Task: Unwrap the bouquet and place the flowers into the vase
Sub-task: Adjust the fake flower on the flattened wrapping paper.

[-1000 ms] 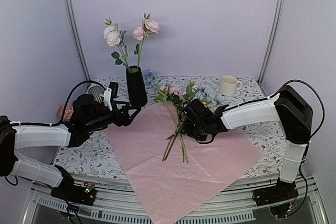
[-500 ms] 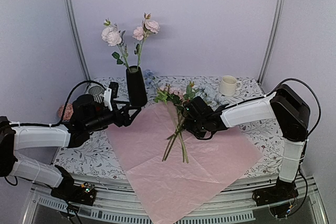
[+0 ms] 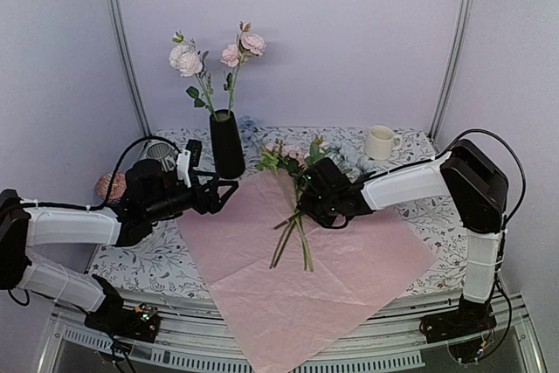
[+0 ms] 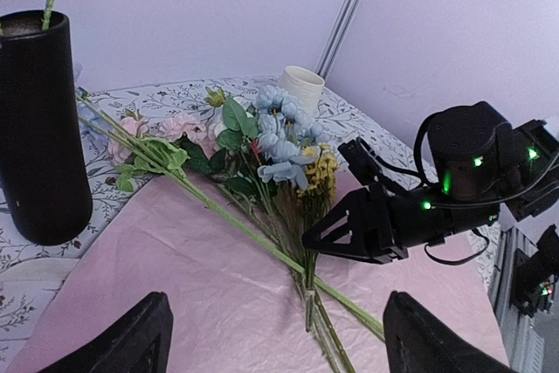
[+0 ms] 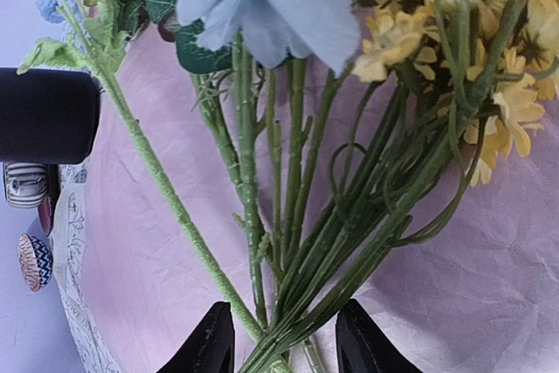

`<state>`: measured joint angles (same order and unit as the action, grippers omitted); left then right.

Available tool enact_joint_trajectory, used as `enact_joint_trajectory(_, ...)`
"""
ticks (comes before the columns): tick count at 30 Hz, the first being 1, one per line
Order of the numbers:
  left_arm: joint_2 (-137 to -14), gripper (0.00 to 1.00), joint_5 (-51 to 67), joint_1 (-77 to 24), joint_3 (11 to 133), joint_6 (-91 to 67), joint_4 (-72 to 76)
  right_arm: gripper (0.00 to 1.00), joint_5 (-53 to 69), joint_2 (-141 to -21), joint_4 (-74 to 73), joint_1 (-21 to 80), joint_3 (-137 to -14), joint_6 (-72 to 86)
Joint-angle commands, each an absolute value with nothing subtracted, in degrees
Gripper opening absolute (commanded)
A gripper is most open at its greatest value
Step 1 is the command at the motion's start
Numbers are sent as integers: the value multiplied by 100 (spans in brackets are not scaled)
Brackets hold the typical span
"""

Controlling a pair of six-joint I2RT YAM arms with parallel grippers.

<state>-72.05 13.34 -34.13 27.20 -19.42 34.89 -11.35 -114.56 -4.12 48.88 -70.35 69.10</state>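
Note:
The black vase (image 3: pixel 227 144) stands at the back left with two pink roses in it, and shows as well in the left wrist view (image 4: pixel 39 128). The bouquet is unwrapped: its pink paper (image 3: pixel 297 277) lies spread flat, and the remaining flowers (image 3: pixel 293 207) lie across it with their blooms toward the back. My right gripper (image 3: pixel 306 207) is low over the stems. In the right wrist view its open fingers straddle the stem bundle (image 5: pixel 288 303), the right gripper (image 5: pixel 284 342) only a little wider than the bundle. My left gripper (image 3: pixel 225 191) hovers wide open beside the vase, holding nothing (image 4: pixel 279 338).
A white mug (image 3: pixel 379 141) stands at the back right. A striped cup (image 3: pixel 158 154) and a pink round thing (image 3: pixel 108 185) sit behind the left arm. The paper overhangs the table's front edge. Metal poles rise at both back corners.
The right gripper has slid left onto the stems and its jaws have narrowed around them. The left arm has stayed beside the vase, still open.

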Motion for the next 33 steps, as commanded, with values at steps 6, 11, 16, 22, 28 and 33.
enact_joint_trajectory(6,-7244,86,1223,-3489,2734,-1784,3586,36,-929,-11672,-376,4816,-7151,7281)
enact_joint_trajectory(11,-7221,86,1169,-3498,2733,-1745,3545,15,-916,-11616,-369,4809,-7126,7300)
enact_joint_trajectory(16,-7164,86,1138,-3498,2725,-1727,3533,8,-1205,-11082,-407,4802,-6795,7290)
enact_joint_trajectory(22,-7163,86,1177,-3528,2738,-1717,3516,4,-1359,-10183,-431,4802,-6282,6970)
enact_joint_trajectory(28,-7147,86,1141,-3558,2745,-1689,3491,4,-1416,-9344,-689,4799,-5729,6431)
enact_joint_trajectory(33,-7224,86,1197,-3568,2821,-1679,3420,4,-1466,-8932,-1396,4800,-5600,5475)
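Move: The yellow flowers' stems already lie between the right hand's open fingers, about 1 cm low; the bunch's middle is some 2 cm ahead and 2 cm right. The blue flowers' heads are roughly 12 cm ahead and 5 cm right, the pink roses 17 cm ahead and 3 cm left, and the black vase 13 cm ahead and 16 cm left. From the left hand, the yellow bunch is about 8 cm ahead, 17 cm right and 15 cm below. The yellow flowers' stems are pinched as the right fingers sink about 1 cm and go from half open to shut on them. The right hand then lifts them quickly, some 8 cm above where it began, carrying them about 5 cm right and a little back, away from the crossed stems, with the fingertips tilting slightly upward. ##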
